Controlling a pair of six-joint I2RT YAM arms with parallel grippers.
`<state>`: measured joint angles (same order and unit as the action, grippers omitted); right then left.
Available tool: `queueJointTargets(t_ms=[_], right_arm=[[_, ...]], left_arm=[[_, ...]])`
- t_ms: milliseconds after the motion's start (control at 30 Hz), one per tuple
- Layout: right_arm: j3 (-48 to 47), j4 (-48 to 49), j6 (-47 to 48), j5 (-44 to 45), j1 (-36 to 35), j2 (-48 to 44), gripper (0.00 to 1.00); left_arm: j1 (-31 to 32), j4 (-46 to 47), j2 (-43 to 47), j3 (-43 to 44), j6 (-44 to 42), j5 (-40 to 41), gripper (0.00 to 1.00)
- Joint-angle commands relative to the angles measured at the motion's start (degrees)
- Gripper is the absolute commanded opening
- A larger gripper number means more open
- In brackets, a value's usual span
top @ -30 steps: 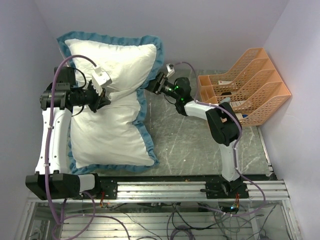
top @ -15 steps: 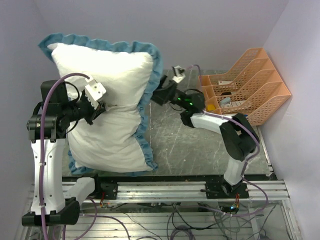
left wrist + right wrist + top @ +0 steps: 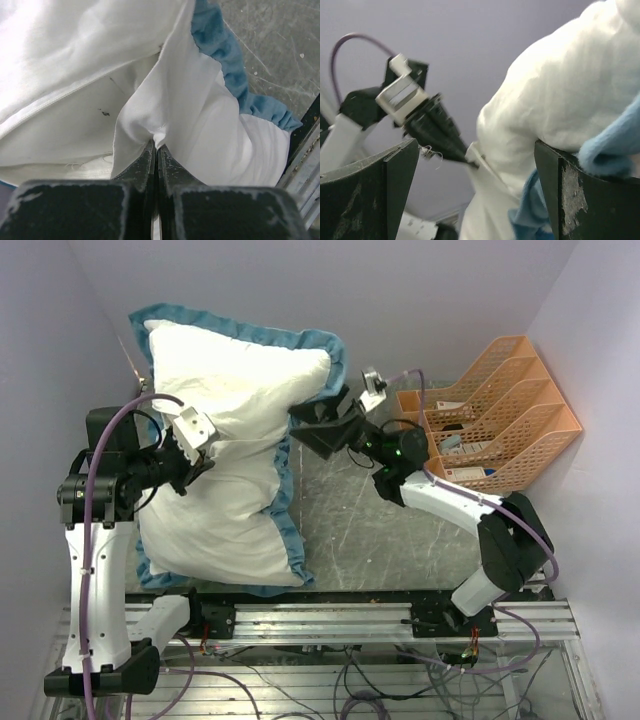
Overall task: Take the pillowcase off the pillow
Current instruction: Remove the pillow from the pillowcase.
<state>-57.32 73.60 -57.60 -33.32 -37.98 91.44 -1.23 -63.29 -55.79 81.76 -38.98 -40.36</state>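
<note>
The pillowcase [image 3: 232,522] shows its white side and a teal ruffled edge [image 3: 287,502], and stands raised off the grey table. My left gripper [image 3: 199,460] is shut on a pinch of its white fabric [image 3: 159,136] at the waist of the bundle. Beside that pinch an opening shows the off-white pillow [image 3: 60,135] with small dark specks; in the top view the pillow is hidden inside the case. My right gripper [image 3: 308,430] stands open at the bundle's right edge. One of its fingers [image 3: 570,195] touches the ruffle, and nothing is gripped.
An orange mesh file rack [image 3: 490,420] stands at the back right. Purple walls close in the left, back and right sides. The grey marbled table [image 3: 380,530] lies under my right arm. An aluminium rail [image 3: 330,620] runs along the near edge.
The left arm has lifted the bundle and swung it left, then back right. The right gripper has risen and stayed at the bundle's right edge, and that arm's elbow has swung out to the right.
</note>
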Motion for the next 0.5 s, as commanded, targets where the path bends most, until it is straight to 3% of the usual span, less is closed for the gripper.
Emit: queueJointTargets(t_ms=[0,133,267,367,467], right_arm=[[-7.78,-22.87,14.6,12.56,-1.48,-0.49,1.0],[-15.07,-31.9,21.78,18.49,-4.67,1.85,1.0],[-17.01,-45.75,33.34,36.39,-10.36,-0.93,1.0],[-10.64,-47.35,31.46,44.03,-10.16,-4.81,1.0],[-5.51,-46.63,26.11,43.06,-7.15,-6.4,1.0]], left_arm=[[0.36,-9.94,1.02,2.24,-5.58,-3.83,0.07],[0.35,-13.0,1.96,2.25,-9.03,-5.07,0.07],[0.35,-14.9,2.0,3.82,-10.45,-5.21,0.07],[0.36,-15.25,2.77,4.08,-11.75,-4.67,0.07],[0.35,-15.51,3.3,3.62,-12.41,-4.99,0.07]])
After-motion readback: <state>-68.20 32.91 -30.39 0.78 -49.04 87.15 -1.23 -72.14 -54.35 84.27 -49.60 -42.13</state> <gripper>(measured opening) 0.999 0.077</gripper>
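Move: The blue frill at the pillow's far right corner lies about 6 cm ahead of my open right hand, 1 cm to its left and 3 cm lower; the puffed-up white far half is centred some 13 cm left and 6 cm ahead, 4 cm below. A folded stretch of frill on the near right edge sits roughly 9 cm back, 7 cm left and 22 cm below. From my left hand, the corner frill is about 16 cm ahead, 22 cm right and 3 cm higher. I swing my right hand forward about 5 cm beside the pillow's far right corner, first rising and easing left, then dipping and coming slightly back right. Its wrist turns some 30 degrees clockwise and tips down, bringing the wide-open fingers from pointing left and up to pointing forward-left. My left hand keeps its pinch on the white cloth and draws it back almost 3 cm. ##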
